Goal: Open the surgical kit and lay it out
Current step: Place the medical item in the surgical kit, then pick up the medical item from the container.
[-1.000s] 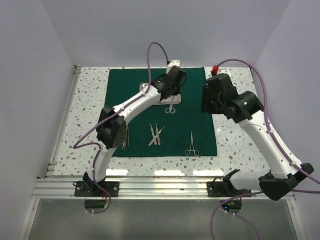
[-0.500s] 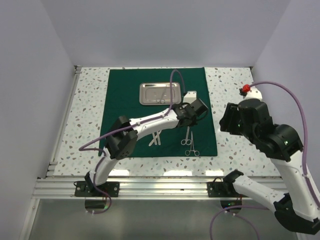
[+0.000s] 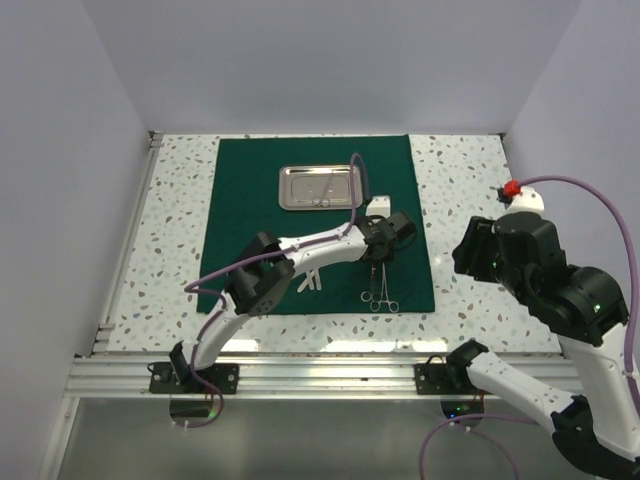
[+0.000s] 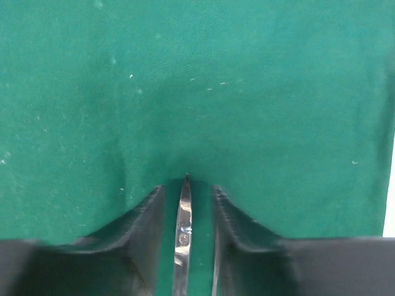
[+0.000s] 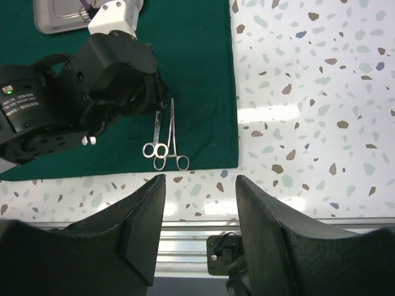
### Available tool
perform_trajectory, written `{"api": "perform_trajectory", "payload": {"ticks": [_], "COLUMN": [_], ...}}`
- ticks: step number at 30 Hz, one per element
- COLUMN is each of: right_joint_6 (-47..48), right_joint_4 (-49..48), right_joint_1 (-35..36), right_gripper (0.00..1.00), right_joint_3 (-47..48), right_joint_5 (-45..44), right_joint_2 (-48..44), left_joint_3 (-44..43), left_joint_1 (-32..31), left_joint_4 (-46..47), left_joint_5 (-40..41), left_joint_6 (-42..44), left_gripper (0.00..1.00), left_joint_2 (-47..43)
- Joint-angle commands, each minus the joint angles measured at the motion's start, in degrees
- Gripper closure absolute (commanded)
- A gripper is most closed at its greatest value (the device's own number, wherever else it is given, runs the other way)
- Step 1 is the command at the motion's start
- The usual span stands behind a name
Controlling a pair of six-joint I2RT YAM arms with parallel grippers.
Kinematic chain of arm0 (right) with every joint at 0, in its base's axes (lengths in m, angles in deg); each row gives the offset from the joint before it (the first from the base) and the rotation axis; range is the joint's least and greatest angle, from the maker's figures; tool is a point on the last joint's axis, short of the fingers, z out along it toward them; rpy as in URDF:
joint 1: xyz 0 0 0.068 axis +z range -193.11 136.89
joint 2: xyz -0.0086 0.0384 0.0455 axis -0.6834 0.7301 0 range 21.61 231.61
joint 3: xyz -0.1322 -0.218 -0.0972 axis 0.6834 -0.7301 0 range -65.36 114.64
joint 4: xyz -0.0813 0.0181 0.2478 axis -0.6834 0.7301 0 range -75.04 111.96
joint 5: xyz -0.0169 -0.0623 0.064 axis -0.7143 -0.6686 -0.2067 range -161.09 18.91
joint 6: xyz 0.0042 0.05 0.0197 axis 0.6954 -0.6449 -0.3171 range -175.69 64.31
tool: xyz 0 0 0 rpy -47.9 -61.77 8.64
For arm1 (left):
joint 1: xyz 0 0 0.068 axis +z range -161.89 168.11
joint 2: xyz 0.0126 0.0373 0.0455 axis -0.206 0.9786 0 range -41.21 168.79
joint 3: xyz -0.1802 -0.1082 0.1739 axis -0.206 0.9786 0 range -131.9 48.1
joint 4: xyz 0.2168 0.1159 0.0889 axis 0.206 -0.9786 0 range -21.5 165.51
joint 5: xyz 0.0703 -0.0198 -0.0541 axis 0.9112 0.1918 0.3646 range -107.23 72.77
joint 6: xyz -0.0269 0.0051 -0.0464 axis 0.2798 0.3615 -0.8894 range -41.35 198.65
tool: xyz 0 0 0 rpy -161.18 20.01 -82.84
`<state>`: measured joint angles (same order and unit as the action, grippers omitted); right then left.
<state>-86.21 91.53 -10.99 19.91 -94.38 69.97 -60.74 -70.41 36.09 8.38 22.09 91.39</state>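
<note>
The surgical kit's dark green cloth (image 3: 240, 220) lies spread flat, with the steel tray (image 3: 296, 188) at its far middle. My left gripper (image 3: 383, 250) is low over the cloth's near right part. Its jaws (image 4: 187, 194) are open, and the silver scissors (image 4: 183, 228) lie on the cloth between them with a gap on each side. The scissors (image 5: 157, 132) lie beside the forceps (image 5: 174, 135), ring handles toward the near edge. Tweezers (image 3: 310, 283) show partly under the left arm. My right gripper (image 5: 200, 216) hangs open and empty over the table's right part, right of the cloth.
The speckled table (image 3: 470, 180) is bare to the right of the cloth. An aluminium rail (image 5: 185, 231) runs along the near edge. White walls close in the table at the left, back and right.
My left gripper came from the tray to the cloth's near right part and set the scissors beside the forceps, then its jaws parted. The right arm drew back to the right.
</note>
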Motion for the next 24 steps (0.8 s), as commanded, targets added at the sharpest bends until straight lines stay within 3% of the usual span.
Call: {"api": "perform_trajectory", "payload": {"ticks": [1,3,6,13,17,21,24], "right_joint_6": [-0.9,-0.8,-0.9,-2.1,-3.0,-4.7,-6.3], "right_joint_4": [2.0,1.0,-0.6,-2.8,-2.6,-0.1,1.9], "right_joint_1": [-0.2,-0.3,-0.2,-0.3,-0.3,-0.2,-0.3], "right_gripper": [0.46,0.46,0.46,0.46,0.46,0.47,0.47], "right_joint_3": [-0.9,-1.5,-1.7,0.5,4.5,8.0,10.0], "right_joint_5": [-1.8,-2.0,-2.6,-3.5,-3.8,-4.7,-5.5], "right_joint_2": [0.6,1.0,2.8,8.4,12.5,16.5,19.2], "left_joint_3": [-5.8,-8.2,-10.3,-11.5,-19.9,-24.8,-27.4], "left_joint_1": [0.2,0.6,2.5,15.3,23.7,27.5,29.8], "left_joint_4": [-1.4,-1.7,-0.8,5.7,8.5,11.9,14.1], "left_joint_5": [0.6,1.5,1.7,-1.9,-6.3,-9.3,-11.7], "left_joint_6": [1.2,4.7,11.2,24.5,33.0,41.2,40.7], "left_gripper": [0.46,0.33,0.26,0.29,0.29,0.3,0.3], "left_joint_2": [-1.7,-3.5,-6.3,-8.0,0.6,8.1,12.8]}}
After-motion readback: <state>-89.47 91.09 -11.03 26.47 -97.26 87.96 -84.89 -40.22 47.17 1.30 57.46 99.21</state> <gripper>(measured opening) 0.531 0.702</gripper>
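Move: The left hand is down on the cloth with the scissors' blades between its part-open fingers; their middle is roughly 4 cm back. The last item in the tray lies some 24 cm ahead of this hand and 13 cm left, at about its height. The clamp is about 6 cm back and 2 cm right, the crossed knives 1 cm back and 16 cm left. From the high right hand that tray item is roughly 39 cm ahead, 26 cm left and 30 cm below. Up first, the left hand opens its fingers further and comes free of the scissors, then sweeps forward and left to the tray, some 27 cm forward and 16 cm left in all, sinking about 4 cm at the end towards the last item. Its wrist tilts about 20 degrees so the fingers point more forward. The empty right hand drifts about 6 cm forward and a little left. ##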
